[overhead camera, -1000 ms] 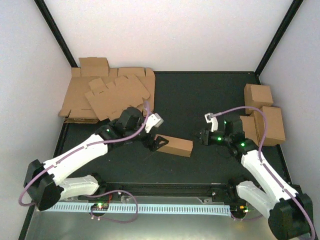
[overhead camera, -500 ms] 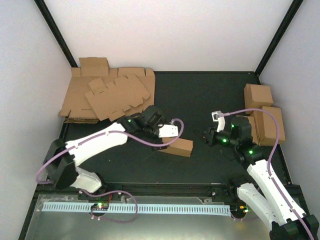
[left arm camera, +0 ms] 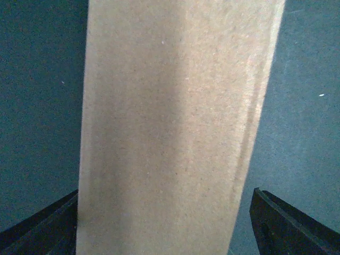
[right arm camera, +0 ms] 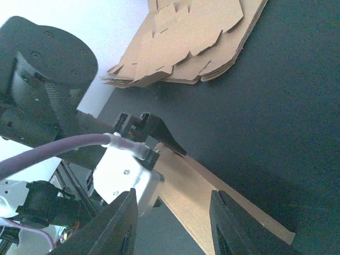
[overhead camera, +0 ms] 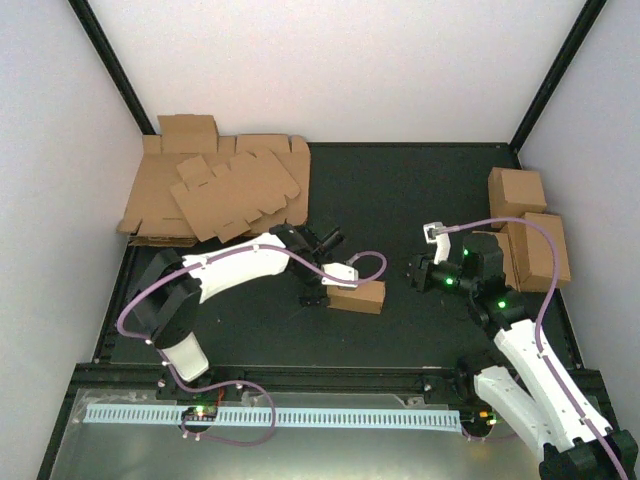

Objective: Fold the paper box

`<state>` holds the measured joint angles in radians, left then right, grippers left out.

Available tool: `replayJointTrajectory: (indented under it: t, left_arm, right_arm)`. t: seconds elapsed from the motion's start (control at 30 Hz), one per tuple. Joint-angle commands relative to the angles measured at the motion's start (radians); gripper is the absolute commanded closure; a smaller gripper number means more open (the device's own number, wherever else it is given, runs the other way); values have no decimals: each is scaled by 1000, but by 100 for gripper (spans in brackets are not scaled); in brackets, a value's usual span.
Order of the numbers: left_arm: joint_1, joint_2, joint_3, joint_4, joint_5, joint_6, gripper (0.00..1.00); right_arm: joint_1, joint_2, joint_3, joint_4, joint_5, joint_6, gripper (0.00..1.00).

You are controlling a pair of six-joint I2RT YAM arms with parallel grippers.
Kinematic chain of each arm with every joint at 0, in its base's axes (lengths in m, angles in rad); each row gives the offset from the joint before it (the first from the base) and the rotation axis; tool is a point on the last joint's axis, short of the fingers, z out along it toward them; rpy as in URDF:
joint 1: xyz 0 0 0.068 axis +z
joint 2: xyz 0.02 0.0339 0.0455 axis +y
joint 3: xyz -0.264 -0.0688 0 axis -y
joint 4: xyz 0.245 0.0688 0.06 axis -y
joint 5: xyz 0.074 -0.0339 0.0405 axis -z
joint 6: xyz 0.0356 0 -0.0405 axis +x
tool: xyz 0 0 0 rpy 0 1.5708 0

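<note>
The paper box (overhead camera: pixel 362 297) lies folded into a small brown oblong on the dark mat. In the left wrist view the paper box (left arm camera: pixel 175 122) fills the middle. My left gripper (overhead camera: pixel 322 294) hangs over the box's left end. The left gripper (left arm camera: pixel 164 218) is open and straddles the box, with a gap at the right finger (left arm camera: pixel 289 228). My right gripper (overhead camera: pixel 414 268) hovers right of the box, apart from it. The right gripper (right arm camera: pixel 172 226) is open with nothing between its jaws. Beyond them shows the box (right arm camera: pixel 210 199).
A thick heap of flat cardboard blanks (overhead camera: pixel 215 190) lies at the back left and shows as the heap (right arm camera: pixel 196 37) in the right wrist view. Several folded boxes (overhead camera: pixel 525 225) stand by the right wall. White walls enclose the mat.
My left arm has turned its wrist and come down over the box's left end, its jaws narrowing a little. The right arm drew back slightly to the right and opened a bit.
</note>
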<state>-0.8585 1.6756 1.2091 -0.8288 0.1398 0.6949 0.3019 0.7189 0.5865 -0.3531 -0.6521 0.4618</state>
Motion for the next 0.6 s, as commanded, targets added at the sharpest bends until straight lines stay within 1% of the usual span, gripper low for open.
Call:
replayJointTrajectory:
  t: [0.0,0.07,0.13,0.23,0.27,0.33,0.4,0.43,0.47,0.53,0.57]
  left_arm:
    - [6,34,37,-5,-46,-6,20]
    - [6,30,37,7,-61,-10,27]
    - [7,15,32,24,-71,-17,36]
    - [4,-19,15,51,-94,-28,55]
    - [0,-34,11,55,-105,-31,58]
    - [-8,-58,8,56,-127,-45,63]
    - [-18,-93,-3,67,-143,-60,64]
    - [-23,-117,-16,84,-155,-68,64]
    - [-30,-144,-33,106,-169,-74,64]
    - [-46,-203,-94,173,-213,-84,64]
    - [-60,-230,-124,210,-228,-78,65]
  right_arm:
    - [1,-4,-10,-2,1,5,59]
    - [1,-4,-11,-5,2,4,59]
    - [2,-3,-11,-8,4,3,59]
    - [2,6,-11,-16,8,4,59]
    - [2,11,-11,-20,9,4,59]
    - [1,26,-7,-38,21,10,59]
    - [2,50,14,-88,36,24,58]
    - [1,64,35,-117,44,31,56]
    - [0,77,60,-151,55,43,51]
    - [0,91,111,-212,85,84,30]
    - [0,90,131,-231,96,112,23]
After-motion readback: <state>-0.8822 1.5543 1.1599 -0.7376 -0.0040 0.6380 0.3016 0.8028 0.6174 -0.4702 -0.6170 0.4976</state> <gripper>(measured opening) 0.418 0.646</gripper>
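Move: The box lies just under my left hand. My open fingers point down astride the left end of the box, and its middle is about 6 cm to the right, level fore and aft, and 4 cm lower. The pile of flat sheets is some 25 cm ahead and 22 cm left of that hand. From my right hand the box's middle is about 12 cm left and 17 cm down; the finished box sits 20 cm right of that hand and 4 cm ahead. I close my left fingers across the long sides of the box near its left end, settling about 1 cm lower as they come in, and pinch it. Then I lift about 4 cm, easing 2 cm forward, with the fingertips swinging some 10 degrees forward. Late on, my right hand sinks 3 cm towards the box, tips down about 10 degrees and opens wider. ##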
